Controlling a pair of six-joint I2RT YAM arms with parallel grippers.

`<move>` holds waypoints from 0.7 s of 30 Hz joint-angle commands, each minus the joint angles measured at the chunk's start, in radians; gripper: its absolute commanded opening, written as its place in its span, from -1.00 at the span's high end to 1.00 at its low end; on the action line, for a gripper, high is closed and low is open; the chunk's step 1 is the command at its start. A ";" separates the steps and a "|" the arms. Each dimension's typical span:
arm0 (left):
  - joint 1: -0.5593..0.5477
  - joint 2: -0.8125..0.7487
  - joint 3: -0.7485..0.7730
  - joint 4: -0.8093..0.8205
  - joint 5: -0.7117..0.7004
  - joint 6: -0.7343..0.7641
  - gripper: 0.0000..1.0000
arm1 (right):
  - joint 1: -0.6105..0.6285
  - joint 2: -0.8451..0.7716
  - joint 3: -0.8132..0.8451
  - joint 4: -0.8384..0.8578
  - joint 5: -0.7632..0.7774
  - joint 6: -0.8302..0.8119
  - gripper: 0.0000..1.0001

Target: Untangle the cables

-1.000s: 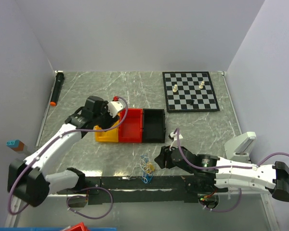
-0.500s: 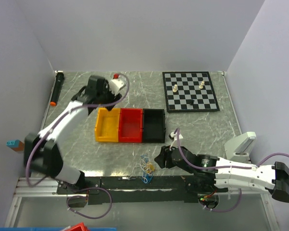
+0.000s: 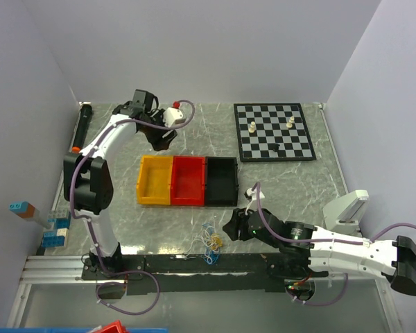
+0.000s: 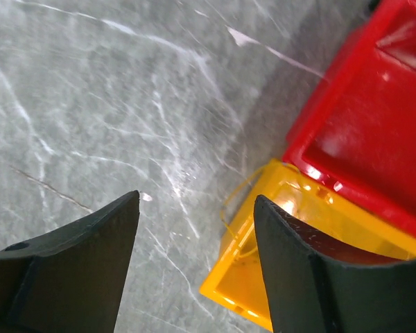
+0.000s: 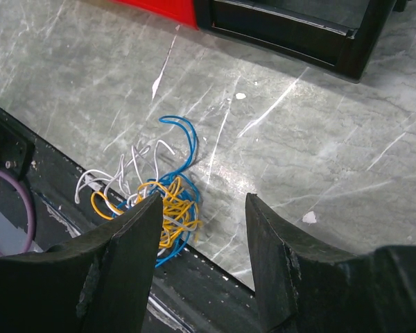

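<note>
The cables [image 3: 209, 242] lie as a small clump of blue, yellow-orange and white loops by the table's near edge. In the right wrist view the cables [image 5: 161, 202] partly overlap the black rail. My right gripper [image 3: 231, 225] hovers just right of the clump, open [image 5: 204, 201] and empty, its left finger over the clump's edge. My left gripper [image 3: 161, 137] is far back, beyond the yellow bin [image 3: 154, 204], open [image 4: 197, 198] with nothing between its fingers. A thin yellow wire [image 4: 230, 208] loops over that bin's corner [image 4: 249, 277].
A red bin [image 3: 187, 203] and a black bin [image 3: 220, 203] stand in a row with the yellow one. A chessboard [image 3: 274, 132] with a few pieces lies at the back right. A black marker [image 3: 82, 128] lies along the left edge. A black rail [image 3: 194, 263] runs along the near edge.
My left arm swung from over the yellow bin to the back of the table, and its jaws widened. The right arm and the clump have barely moved.
</note>
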 commanded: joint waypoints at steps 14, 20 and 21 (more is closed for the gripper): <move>0.027 0.081 0.009 -0.040 0.054 0.125 -0.19 | -0.024 0.004 0.025 0.045 -0.027 -0.013 -0.17; 0.027 0.058 -0.004 -0.035 0.091 0.106 0.70 | -0.024 -0.004 0.017 0.044 -0.030 -0.003 -0.16; 0.027 0.049 -0.019 -0.026 0.092 0.100 0.88 | -0.024 -0.003 0.014 0.047 -0.031 0.000 -0.16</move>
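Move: The yellow cable arching over the yellow bin's far rim, near the red bin, is some 5 cm below my left fingers and about 1 cm back, level with them sideways. The yellow bin's middle lies about 11 cm back and 1 cm left, the red bin's about 11 cm back and 10 cm right, both roughly 10 cm lower. From my right hand that cable is some 30 cm ahead and 22 cm left, at about its own height. I lower my left hand about 4 cm onto the yellow cable where it loops out past the far rim of the yellow bin, easing about 1 cm left on the way. Once the descent slows I swing my wide-open fingers most of the way shut around the cable, tips still pointing down and forward to the right. ##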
